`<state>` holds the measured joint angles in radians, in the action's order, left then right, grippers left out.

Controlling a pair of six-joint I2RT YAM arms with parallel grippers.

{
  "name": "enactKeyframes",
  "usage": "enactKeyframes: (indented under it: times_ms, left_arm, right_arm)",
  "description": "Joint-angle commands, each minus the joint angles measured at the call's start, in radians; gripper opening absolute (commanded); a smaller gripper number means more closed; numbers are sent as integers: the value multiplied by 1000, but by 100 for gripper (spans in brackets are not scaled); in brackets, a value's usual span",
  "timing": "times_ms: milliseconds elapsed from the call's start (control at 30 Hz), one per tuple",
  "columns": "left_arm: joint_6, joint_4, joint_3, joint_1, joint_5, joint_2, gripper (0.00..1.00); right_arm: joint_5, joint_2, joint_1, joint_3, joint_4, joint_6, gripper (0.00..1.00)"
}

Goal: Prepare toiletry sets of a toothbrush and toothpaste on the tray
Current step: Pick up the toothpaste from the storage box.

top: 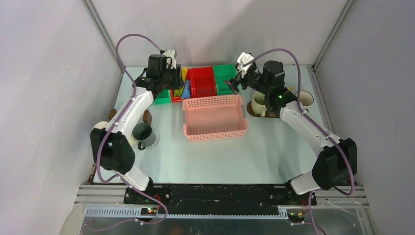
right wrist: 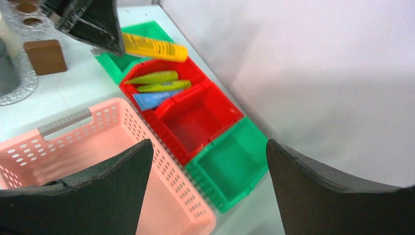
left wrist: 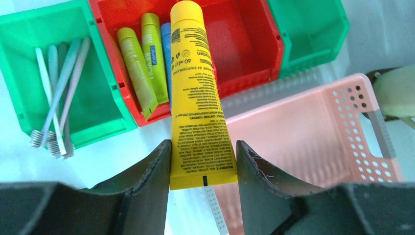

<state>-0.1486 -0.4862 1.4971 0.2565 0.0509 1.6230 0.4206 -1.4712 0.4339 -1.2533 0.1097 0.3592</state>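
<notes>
My left gripper (left wrist: pixel 203 164) is shut on the flat end of a yellow toothpaste tube (left wrist: pixel 195 88), held above the red bin (left wrist: pixel 244 58) and the pink basket's corner. The same tube (right wrist: pixel 154 46) shows in the right wrist view, and from above as yellow (top: pixel 184 73) beside the left gripper (top: pixel 175 74). Two green tubes (left wrist: pixel 142 68) and a blue tube (left wrist: pixel 165 44) lie in the red bin. Several toothbrushes (left wrist: pixel 58 93) lie in a green bin (left wrist: pixel 105 105). My right gripper (right wrist: pixel 210 166) is open and empty over another green bin (right wrist: pixel 230 166). The tray (top: pixel 250 111) is mostly hidden under a cream mug (top: pixel 258 104) and my right arm.
A pink lattice basket (top: pixel 214 117) stands mid-table in front of the bins. A dark mug (top: pixel 142 131) sits on a clear disc (top: pixel 152 139) at the left. Another mug (top: pixel 304 98) stands at the far right. A small brown block (right wrist: pixel 45 56) lies near the disc.
</notes>
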Motion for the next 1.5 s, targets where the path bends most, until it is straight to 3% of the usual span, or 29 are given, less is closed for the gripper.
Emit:
enactKeyframes:
  times_ms: [0,333,633,967,1467]
  left_arm:
    - [-4,7,-20,-5,104,-93,0]
    - [-55,-4,-62,-2,225,-165,0]
    - [-79,-19,-94,28,306,-229,0]
    - [-113,-11,-116,76,357,-276,0]
    - [-118,0,-138,105,346,-293,0]
  right_arm:
    - [204,1,23,-3,157,140,87]
    - [362,-113,96,-3,242,403,83]
    - [295,-178,158,-3,234,545,79]
    - [252,-285,199,-28,291,549,75]
    - [231,-246,232,-28,232,542,51]
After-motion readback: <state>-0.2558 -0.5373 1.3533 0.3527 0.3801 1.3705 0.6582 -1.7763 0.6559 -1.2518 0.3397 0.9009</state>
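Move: The left hand already holds the yellow toothpaste by its flat end, the tube's middle about 5 cm ahead, 2 cm right and 3 cm below. The empty, open right hand lies some 27 cm to its right, 2 cm back and 8 cm higher. From the right hand, the toothpaste is about 7 cm ahead, 25 cm left and 11 cm lower; the pink basket's middle 5 cm back, 9 cm left, and the empty green box 12 cm ahead, 3 cm left, both some 21 cm down. Leftward and, after a small rise, down, the right hand travels about 14 cm across the basket towards the toothpaste, swinging counter-clockwise to point almost straight left, its fingers closing to roughly half open around the cap half. The left hand brings the tube back about 10 cm, rightward and slightly up to meet it, turning clockwise some 20 degrees and keeping its hold on the flat end. ##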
